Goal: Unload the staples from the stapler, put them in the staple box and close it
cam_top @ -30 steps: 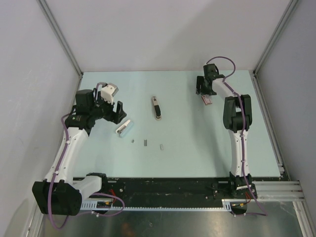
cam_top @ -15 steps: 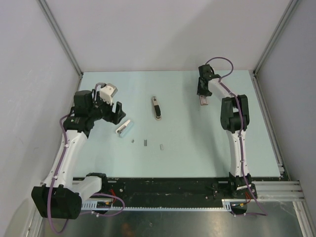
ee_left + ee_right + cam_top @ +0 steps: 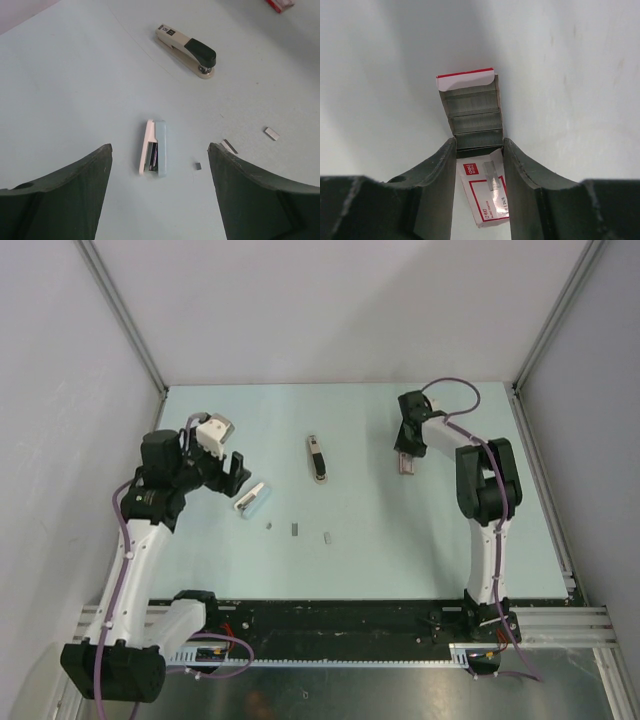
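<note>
A small light-blue and white stapler (image 3: 250,499) lies on its side with its magazine showing, seen close in the left wrist view (image 3: 154,148). Three tiny grey staples lie to its right (image 3: 268,525) (image 3: 296,529) (image 3: 326,536); the left wrist view shows them too (image 3: 198,165) (image 3: 229,146) (image 3: 272,133). My left gripper (image 3: 232,472) is open and empty, hovering just behind the stapler (image 3: 160,145). My right gripper (image 3: 404,454) is shut on the pink-and-white staple box (image 3: 487,192), whose tray (image 3: 472,112) sticks out holding grey strips.
A beige and black stapler (image 3: 318,457) lies at the table's middle back, also in the left wrist view (image 3: 186,45). Grey walls and metal rails (image 3: 130,330) enclose the pale green table (image 3: 400,550).
My right gripper has moved nearer and slightly left, bringing the staple box along. My left arm has drawn back a little to the left; its gripper stays open.
</note>
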Tool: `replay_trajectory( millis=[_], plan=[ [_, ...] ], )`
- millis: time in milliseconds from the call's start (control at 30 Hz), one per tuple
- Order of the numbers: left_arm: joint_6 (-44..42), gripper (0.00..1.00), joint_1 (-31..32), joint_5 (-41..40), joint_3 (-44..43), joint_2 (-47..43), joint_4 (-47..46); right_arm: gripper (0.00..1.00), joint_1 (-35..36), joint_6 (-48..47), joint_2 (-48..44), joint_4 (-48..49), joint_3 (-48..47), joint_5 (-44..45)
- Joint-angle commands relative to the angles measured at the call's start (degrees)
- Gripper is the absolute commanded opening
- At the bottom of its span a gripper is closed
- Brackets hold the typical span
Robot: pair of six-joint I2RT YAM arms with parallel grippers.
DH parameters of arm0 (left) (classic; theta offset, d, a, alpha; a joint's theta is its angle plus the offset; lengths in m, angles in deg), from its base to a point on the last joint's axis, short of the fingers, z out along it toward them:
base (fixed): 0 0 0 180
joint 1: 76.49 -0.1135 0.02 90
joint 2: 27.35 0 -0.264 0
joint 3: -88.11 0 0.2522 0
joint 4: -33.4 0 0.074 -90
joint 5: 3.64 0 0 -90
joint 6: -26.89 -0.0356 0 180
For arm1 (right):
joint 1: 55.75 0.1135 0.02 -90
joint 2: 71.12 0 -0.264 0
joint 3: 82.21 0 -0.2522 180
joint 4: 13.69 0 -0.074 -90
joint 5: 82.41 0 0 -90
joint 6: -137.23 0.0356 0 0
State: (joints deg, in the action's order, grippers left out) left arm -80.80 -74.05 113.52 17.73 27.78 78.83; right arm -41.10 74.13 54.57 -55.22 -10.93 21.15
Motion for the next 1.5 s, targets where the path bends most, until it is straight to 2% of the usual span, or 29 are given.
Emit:
replay_trajectory(
  millis=[0, 200, 500, 633, 700, 967, 1033, 1133, 1233, 1467],
  plan=[
    [-2.19, 0.83, -0.44, 0.44, 1.2, -3.48, 1.44, 0.21, 4.26, 6.91, -4.73, -6.04, 11.58, -3.72],
    [-3.21, 0.83, -0.42, 0.8, 2.48, -6.52, 2.76, 0.2, 12.99, 12.84, -13.57, -7.52, 22.06, -3.07],
    [-4.36, 0.83, -0.42, 2.26, 3.95, -9.92, 4.76, 0.21, 28.56, 33.18, -23.53, -10.47, 36.31, -0.66],
    [-4.9, 0.83, -0.42, 3.05, 4.0, -10.75, 5.74, 0.26, 33.26, 41.05, -25.5, -11.32, 39.03, 0.82],
    [-5.03, 0.83, -0.42, 3.47, 3.76, -10.75, 6.21, 0.31, 33.71, 42.21, -25.56, -11.12, 39.18, 0.52],
    [-5.85, 0.84, 0.35, 7.64, 2.35, -10.19, 8.22, 0.73, 33.3, 41.2, -25.59, -9.35, 39.0, -3.26],
    [-5.88, 0.85, 2.41, 8.06, 2.27, -9.34, 8.37, 0.8, 33.26, 40.45, -25.04, -9.26, 38.82, -4.79],
    [-5.64, 0.85, 7.65, 7.99, 2.29, -8.05, 8.35, 0.82, 33.13, 38.98, -24.95, -10.13, 38.24, -6.13],
    [-5.74, 0.86, 14.79, 6.8, 2.47, -6.86, 7.96, 0.82, 31.59, 36.28, -29.45, -10.99, 37.88, -5.39],
    [-4.62, 0.86, 33.43, -2.43, 1.8, 0.79, 3.51, 0.76, 20.96, 26.6, -40.21, -11.76, 37.85, -6.85]
  ],
)
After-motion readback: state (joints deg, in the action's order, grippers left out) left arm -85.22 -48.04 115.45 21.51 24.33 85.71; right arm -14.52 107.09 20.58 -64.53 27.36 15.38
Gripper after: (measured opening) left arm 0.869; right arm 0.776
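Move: The staple box is already between the right fingers. The bare table spot it is bound for lies about 27 cm back and 14 cm left of that hand; the pale staple strip is 28 back, 26 left, the grey strip 25 back, 36 left, and the dark stapler 2 back, 30 left. From the left hand, some 23 cm up, the grey strip is about 14 cm right and 3 back, the small staple bit 5 right, 3 back, and the light-blue stapler 5 ahead. The staple box, still pinched, is swept back towards the robot and left by the right hand, about 26 cm and 14 cm, level at table height, to beside the staple strips. There the fingers open wide, then the hand edges right off it and rises slightly. The left hand, open, draws back, then swings right over the strips, sinking a little and turning some 30 degrees clockwise. ##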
